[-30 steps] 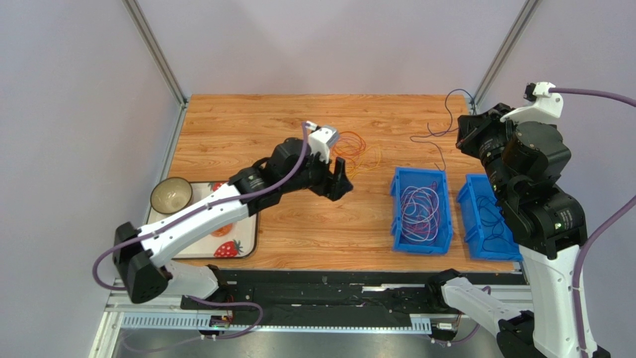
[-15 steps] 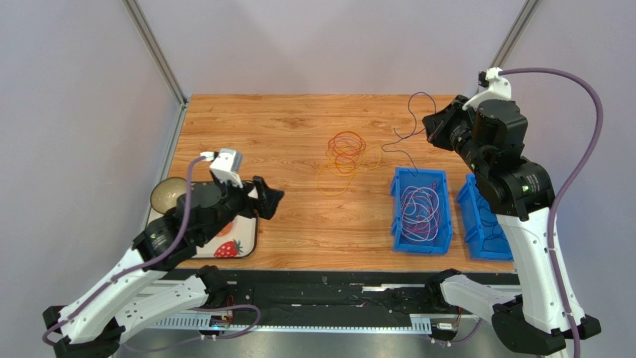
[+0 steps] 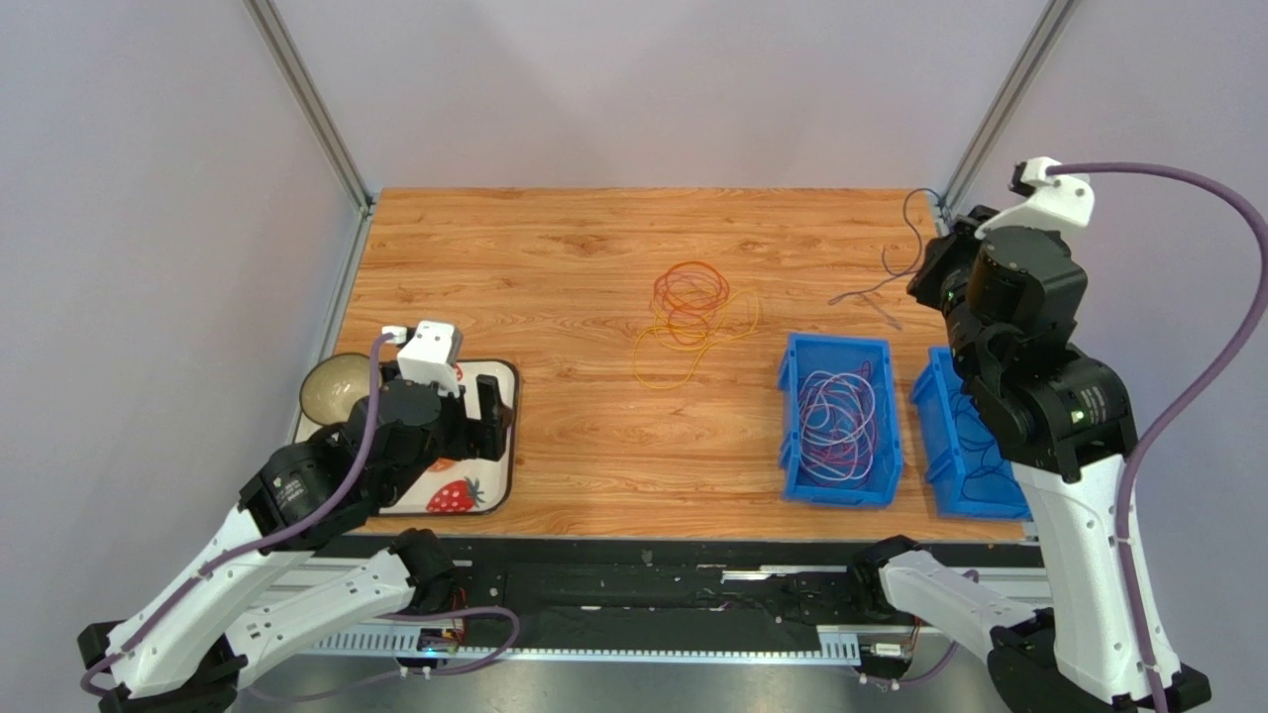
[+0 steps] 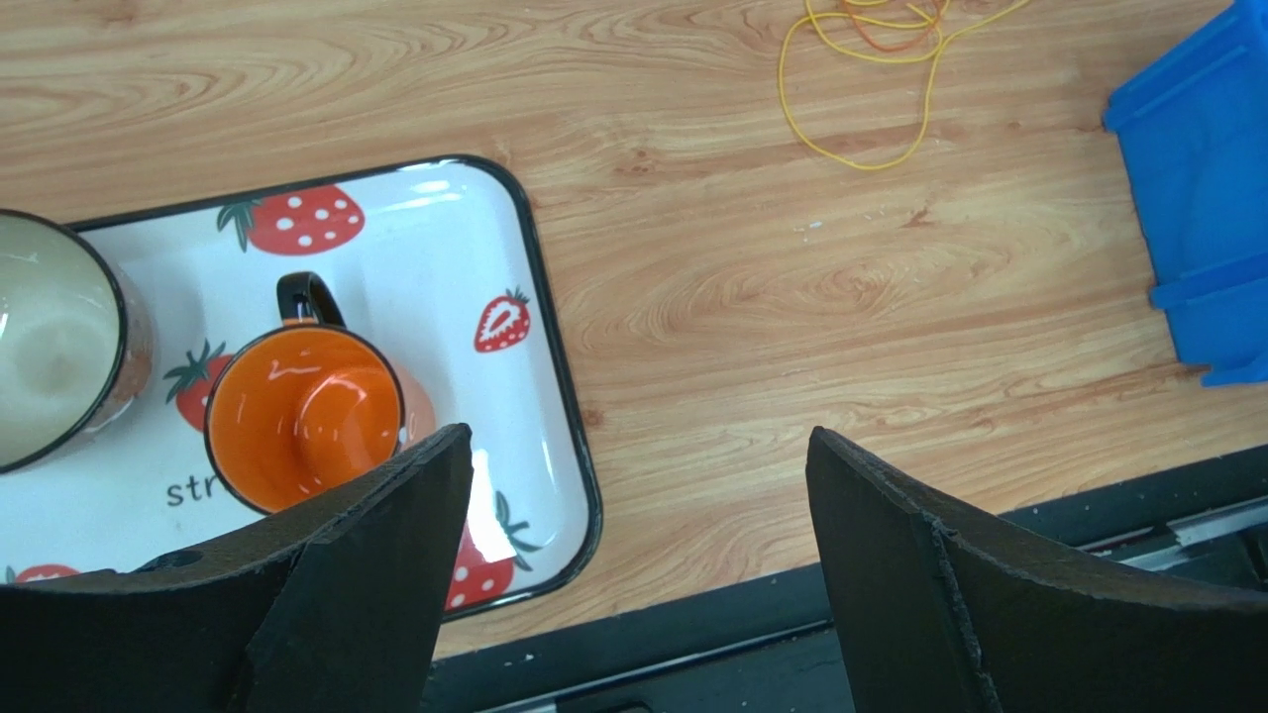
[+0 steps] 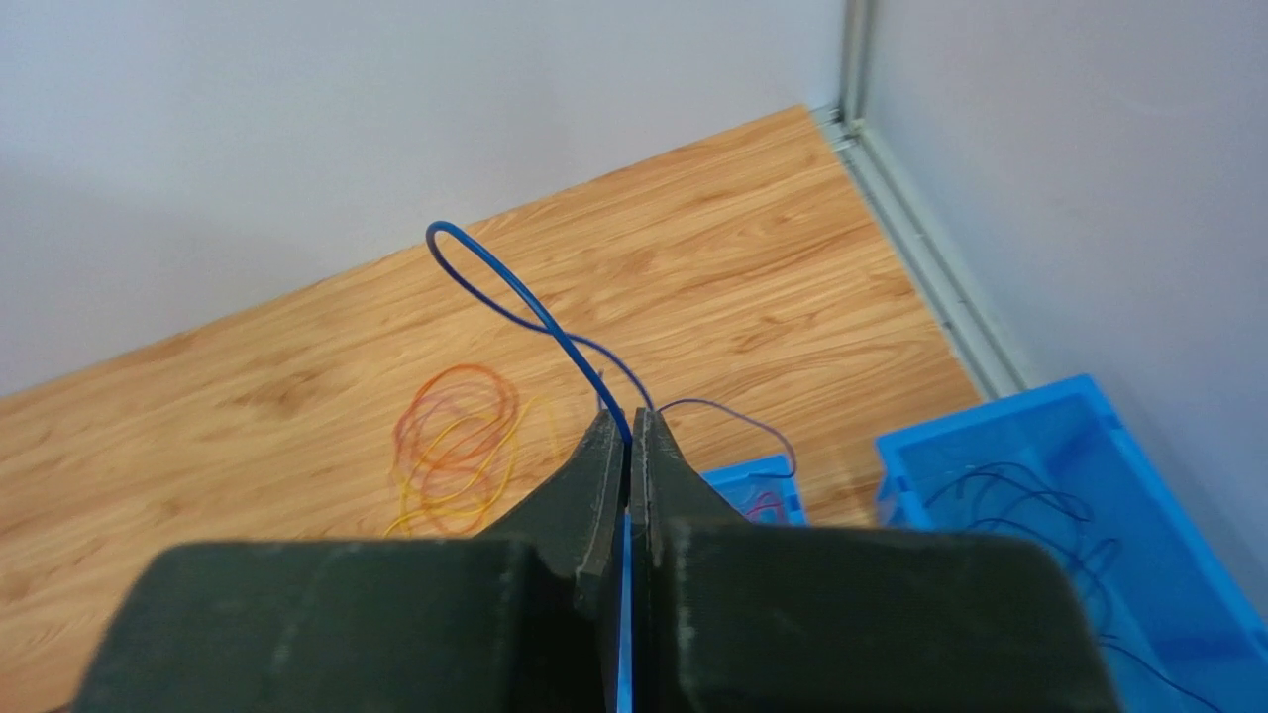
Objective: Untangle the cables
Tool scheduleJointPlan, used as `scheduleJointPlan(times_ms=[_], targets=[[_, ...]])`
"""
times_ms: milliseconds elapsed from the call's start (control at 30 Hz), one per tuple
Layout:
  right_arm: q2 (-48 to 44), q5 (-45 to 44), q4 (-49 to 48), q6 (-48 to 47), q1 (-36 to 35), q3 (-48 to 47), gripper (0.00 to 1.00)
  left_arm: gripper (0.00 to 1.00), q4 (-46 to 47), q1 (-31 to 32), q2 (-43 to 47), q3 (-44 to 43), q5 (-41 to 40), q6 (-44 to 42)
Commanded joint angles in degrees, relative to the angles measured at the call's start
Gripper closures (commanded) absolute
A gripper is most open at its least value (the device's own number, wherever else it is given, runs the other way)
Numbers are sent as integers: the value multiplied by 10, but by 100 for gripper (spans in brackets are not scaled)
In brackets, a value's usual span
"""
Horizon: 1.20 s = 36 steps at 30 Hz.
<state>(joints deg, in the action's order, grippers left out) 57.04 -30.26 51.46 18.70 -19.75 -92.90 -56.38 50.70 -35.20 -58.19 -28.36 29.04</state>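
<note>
A tangle of orange, red and yellow cables [image 3: 689,314] lies on the wooden table's middle and shows in the right wrist view [image 5: 454,446]; one yellow loop [image 4: 868,164] appears in the left wrist view. My right gripper [image 3: 923,275] [image 5: 628,424] is raised at the back right, shut on a thin blue cable [image 3: 878,285] [image 5: 506,305] that loops up from its tips. My left gripper [image 3: 479,419] [image 4: 637,446] hangs open and holds nothing, above the right edge of the strawberry tray [image 4: 588,446], far from the tangle.
Two blue bins stand at the right: one [image 3: 796,446] [image 5: 744,483] holds purple and white cables, the other [image 3: 935,446] [image 5: 1072,490] dark blue ones. On the tray [image 3: 506,476] sit an orange mug [image 4: 305,416] and a bowl [image 3: 340,389] [image 4: 52,357]. Metal posts frame the back corners.
My left arm has pulled back from the orange tangle to the tray, with its jaws wider. The right gripper has swung left and back right with the blue cable in it.
</note>
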Motion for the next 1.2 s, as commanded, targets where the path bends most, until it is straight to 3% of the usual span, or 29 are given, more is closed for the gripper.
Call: scheduleJointPlan(times_ms=[0, 300, 433, 733, 833, 1167], targets=[[-12, -158, 16, -24, 1, 5, 100, 12, -10, -2, -16, -6, 6, -12], [-102, -363, -6, 70, 49, 120, 100, 14, -12, -2, -9, -4, 16, -11], [-158, -414, -69, 84, 66, 194, 100, 14, -9, -1, -6, -2, 21, -14], [-165, -464, -72, 152, 82, 286, 100, 14, -21, 23, -6, -4, -2, -2], [-150, -441, -108, 146, 122, 331, 100, 14, -23, 38, -3, -4, -9, 1], [-77, -205, -114, 239, 328, 368, 100, 14, -29, 50, -8, -6, -22, 5]])
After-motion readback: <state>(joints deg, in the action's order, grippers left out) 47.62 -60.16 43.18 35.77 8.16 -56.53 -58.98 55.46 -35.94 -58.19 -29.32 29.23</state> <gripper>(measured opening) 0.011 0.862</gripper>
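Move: The right hand holds the blue cable high up. The right-hand blue box it is bound for has its middle about 16 cm to the right, 5 cm back and 38 cm below. The left-hand blue box, with the pink and white cables, lies about 5 cm left, 2 cm back and equally low; the orange and yellow cables are some 18 cm ahead, 26 cm left and 41 cm below. From the empty left hand, the right-hand box is roughly 75 cm right, 4 cm ahead and 22 cm below. Rightwards and back first, then mostly down, the right arm swings the blue cable in over the right-hand blue box, about 18 cm to the right and 15 cm lower in all. It draws back some 10 cm before easing forward a little as it sinks, and the wrist turns about 60 degrees clockwise to face the right wall. The shut fingers keep their pinch on the cable. ##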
